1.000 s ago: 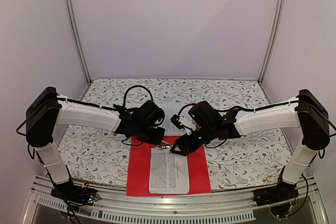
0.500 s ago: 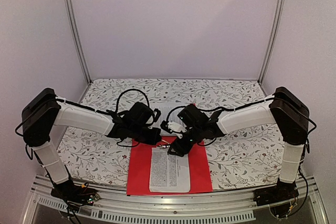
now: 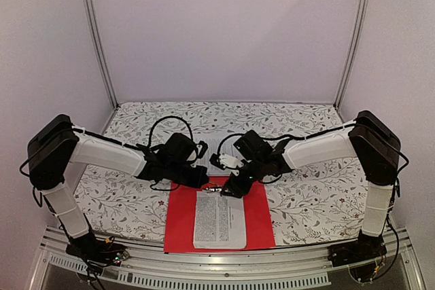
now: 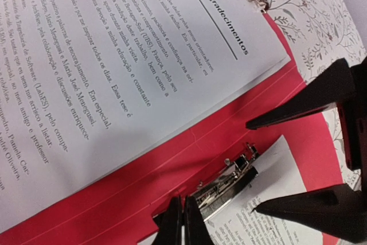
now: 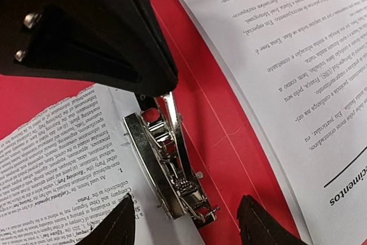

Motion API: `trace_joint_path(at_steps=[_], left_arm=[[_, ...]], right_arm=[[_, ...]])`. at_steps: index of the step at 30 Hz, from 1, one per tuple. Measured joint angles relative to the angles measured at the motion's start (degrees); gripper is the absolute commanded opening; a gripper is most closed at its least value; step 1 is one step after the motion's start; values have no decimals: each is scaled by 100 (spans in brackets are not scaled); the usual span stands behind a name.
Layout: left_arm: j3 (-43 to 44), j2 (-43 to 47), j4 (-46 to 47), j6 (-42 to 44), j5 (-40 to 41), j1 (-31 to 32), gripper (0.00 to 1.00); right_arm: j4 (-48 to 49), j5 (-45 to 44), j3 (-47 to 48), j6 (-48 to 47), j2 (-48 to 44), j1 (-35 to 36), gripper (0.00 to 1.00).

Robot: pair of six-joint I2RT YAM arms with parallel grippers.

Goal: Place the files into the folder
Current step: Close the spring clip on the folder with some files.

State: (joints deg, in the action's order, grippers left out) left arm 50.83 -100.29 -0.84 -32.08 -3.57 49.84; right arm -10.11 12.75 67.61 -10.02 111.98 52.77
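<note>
The red folder (image 3: 258,219) lies open at the table's near edge, with one printed file (image 3: 219,220) under its metal clip (image 4: 229,185). A second file (image 4: 114,55) lies just behind, overlapping the folder's far edge. My left gripper (image 4: 183,213) is shut, with the clip's raised metal lever between its fingers, and its tips rest at one end of the clip. My right gripper (image 5: 186,222) is open. It hangs over the clip's (image 5: 166,164) other end, one finger above the clipped file (image 5: 57,170) and the other above bare red folder (image 5: 229,142).
A floral cloth (image 3: 312,195) covers the table. A metal rail (image 3: 224,263) runs along the near edge, and white walls with metal posts stand close behind. Both arms meet over the folder's top edge, their grippers a few centimetres apart.
Both grippers have stayed in about the same place over the folder's clip. The right gripper has narrowed slightly. The clipped file has not moved.
</note>
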Motion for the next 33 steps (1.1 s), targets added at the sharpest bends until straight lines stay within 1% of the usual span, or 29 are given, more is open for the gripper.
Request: trace_joint_path(at_steps=[3,8,15,20,24,28,33], left_arm=[[-66,0,83,0,-4,-4,0],[-151,-2,201,0,-17,-4,0],[-214,-2,284,15,-15,-4,0],[-214,-2,289,39,-13,-4,0],[-214,-2,286,61,-11,-4,0],[-214,-2,273,98,-4,-4,0],[-214,-13,262,205,7,-13,0]], right_arm=[[-59,249,15,-98,7,-120,58],[-284,592,267,-289,236,-262,57],[-498,1010,584,-588,542,-374,49],[-511,1056,595,-708,560,-400,45],[-455,1038,535,-809,557,-404,40],[-326,1047,442,-901,546,-398,29],[-262,984,400,-1008,540,-332,24]])
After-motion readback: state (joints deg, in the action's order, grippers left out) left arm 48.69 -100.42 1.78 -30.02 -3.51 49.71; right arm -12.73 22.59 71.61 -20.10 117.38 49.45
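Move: The spring clip, about 8 cm long, runs left to right between the hands: its middle is some 3 cm to the right of the shut left fingers, about 1 cm nearer the robot and 1 cm lower. From the open right hand it is some 4 cm left, level in reach and 2 cm below. The small file pages stretch back from the clip, their middle about 11 cm nearer the robot than the clip and 1 cm to its right. The right hand sinks about 1.5 cm over the clip's right end, turning some 10 degrees counter-clockwise, while its open fingers, already astride that end, narrow to less than half their gap and come in close on both sides of the metal. The left hand, fingers still shut, keeps its tip on the left end of the clip's lever and presses down about half a centimetre more. ##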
